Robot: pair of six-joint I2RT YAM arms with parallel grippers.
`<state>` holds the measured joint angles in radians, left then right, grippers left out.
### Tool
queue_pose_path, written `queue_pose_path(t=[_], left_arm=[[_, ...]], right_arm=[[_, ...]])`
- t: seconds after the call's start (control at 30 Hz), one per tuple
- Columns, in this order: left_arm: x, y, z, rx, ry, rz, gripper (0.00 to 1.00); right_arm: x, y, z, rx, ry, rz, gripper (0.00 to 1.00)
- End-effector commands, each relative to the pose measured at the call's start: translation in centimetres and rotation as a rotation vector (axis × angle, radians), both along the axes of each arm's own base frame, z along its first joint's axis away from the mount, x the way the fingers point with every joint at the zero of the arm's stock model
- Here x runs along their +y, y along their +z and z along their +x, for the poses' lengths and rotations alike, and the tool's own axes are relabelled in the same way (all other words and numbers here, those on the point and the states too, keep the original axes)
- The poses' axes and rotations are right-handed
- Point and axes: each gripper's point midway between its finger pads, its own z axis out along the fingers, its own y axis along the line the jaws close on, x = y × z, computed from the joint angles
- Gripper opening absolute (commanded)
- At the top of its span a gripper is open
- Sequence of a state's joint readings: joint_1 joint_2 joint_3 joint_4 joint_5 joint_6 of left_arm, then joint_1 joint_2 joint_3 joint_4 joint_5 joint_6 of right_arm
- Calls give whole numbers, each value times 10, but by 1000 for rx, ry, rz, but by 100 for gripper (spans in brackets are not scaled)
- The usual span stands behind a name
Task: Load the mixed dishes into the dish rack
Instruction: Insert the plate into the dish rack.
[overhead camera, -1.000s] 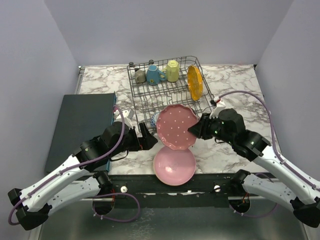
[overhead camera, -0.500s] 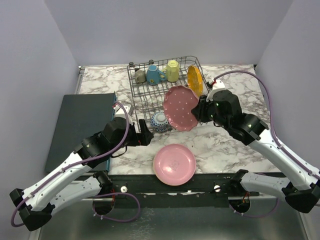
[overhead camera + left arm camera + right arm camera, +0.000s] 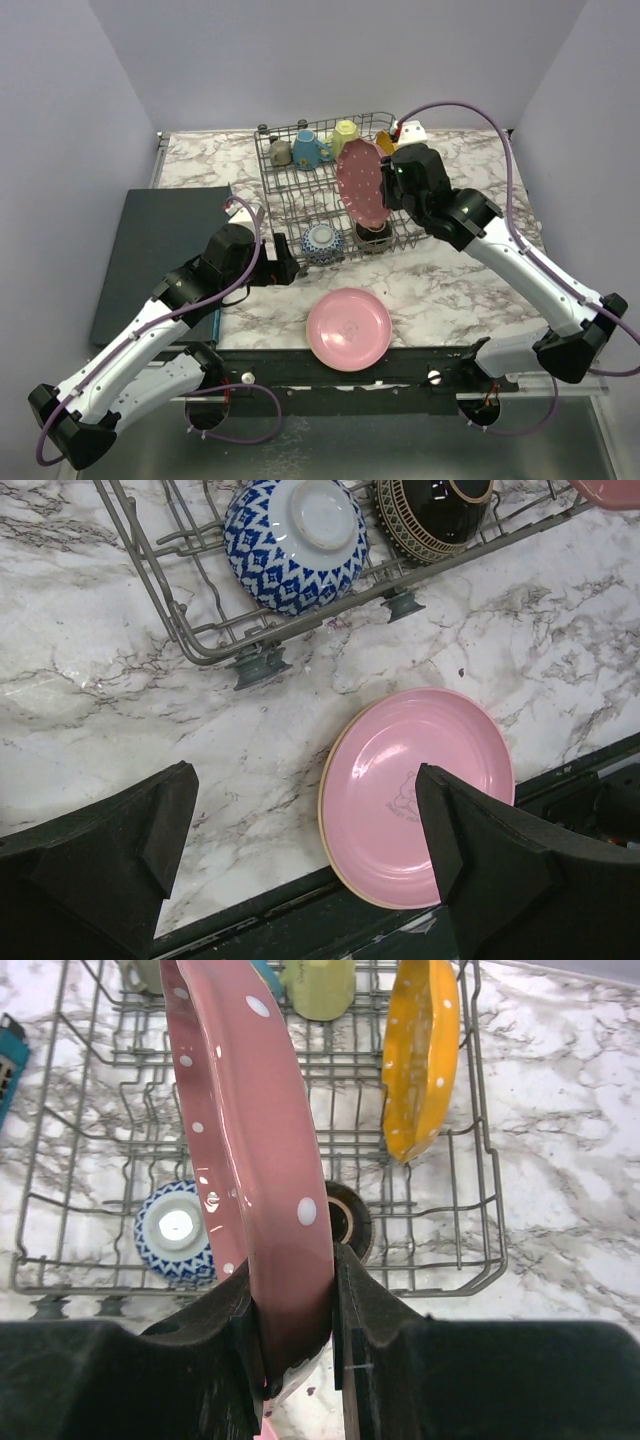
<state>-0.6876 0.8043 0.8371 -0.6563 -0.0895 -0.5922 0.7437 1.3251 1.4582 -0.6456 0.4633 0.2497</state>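
My right gripper (image 3: 392,186) (image 3: 292,1280) is shut on the rim of the pink white-dotted plate (image 3: 360,182) (image 3: 250,1130), which stands on edge above the middle of the dish rack (image 3: 290,205) (image 3: 480,1160). An orange dotted plate (image 3: 385,143) (image 3: 420,1055) stands upright in the rack, just right of the held plate. The rack also holds a blue patterned bowl (image 3: 322,241) (image 3: 295,540), a dark bowl (image 3: 372,236) (image 3: 432,515), and grey (image 3: 281,152), blue (image 3: 308,150) and yellow (image 3: 345,138) mugs. A plain pink plate (image 3: 348,329) (image 3: 415,790) lies flat at the table's front edge. My left gripper (image 3: 285,270) (image 3: 310,850) hangs open to its left, empty.
A dark flat mat (image 3: 160,250) covers the table's left side. Marble tabletop (image 3: 470,290) shows to the right of the rack and in front of it. Grey walls close in on three sides. A black rail (image 3: 400,372) runs along the near edge.
My right gripper has carried the dotted plate from the rack's front edge back over the rack, turning it from tilted to on edge. The left gripper drew back slightly to the left.
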Motion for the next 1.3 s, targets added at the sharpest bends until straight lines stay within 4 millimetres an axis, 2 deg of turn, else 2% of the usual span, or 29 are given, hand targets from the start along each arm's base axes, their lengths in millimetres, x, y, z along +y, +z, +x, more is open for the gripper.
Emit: queue_pose_path(t=[0.0, 0.37, 0.6, 0.87, 1.27], left_arm=[[4, -4, 0, -15, -14, 24, 99], [7, 5, -2, -54, -7, -7, 99], [7, 5, -3, -54, -6, -8, 99], [10, 6, -1, -65, 13, -8, 99], [11, 1, 1, -49, 20, 7, 99]], right_arm=[[-1, 48, 28, -161, -102, 29, 1], [5, 40, 63, -178, -188, -84, 1], [8, 24, 85, -200, -196, -178, 1], [0, 7, 113, -176, -219, -208, 1], [-8, -10, 132, -170, -296, -238, 1]])
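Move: The right hand holds the pink plate by its rim; the rack slot just left of the yellow plate lies some 14 cm ahead, 1 cm left and 17 cm below. The yellow plate stands 15 cm ahead and 4 cm right; the black bowl sits about 2 cm ahead, 1 cm right and 25 cm below. From the left hand, the slot is roughly 24 cm forward, 21 cm right and 6 cm down. Right hand carries the pinched plate forward 11 cm and down 6 towards the slot, rolling left-side-down 20 degrees. ##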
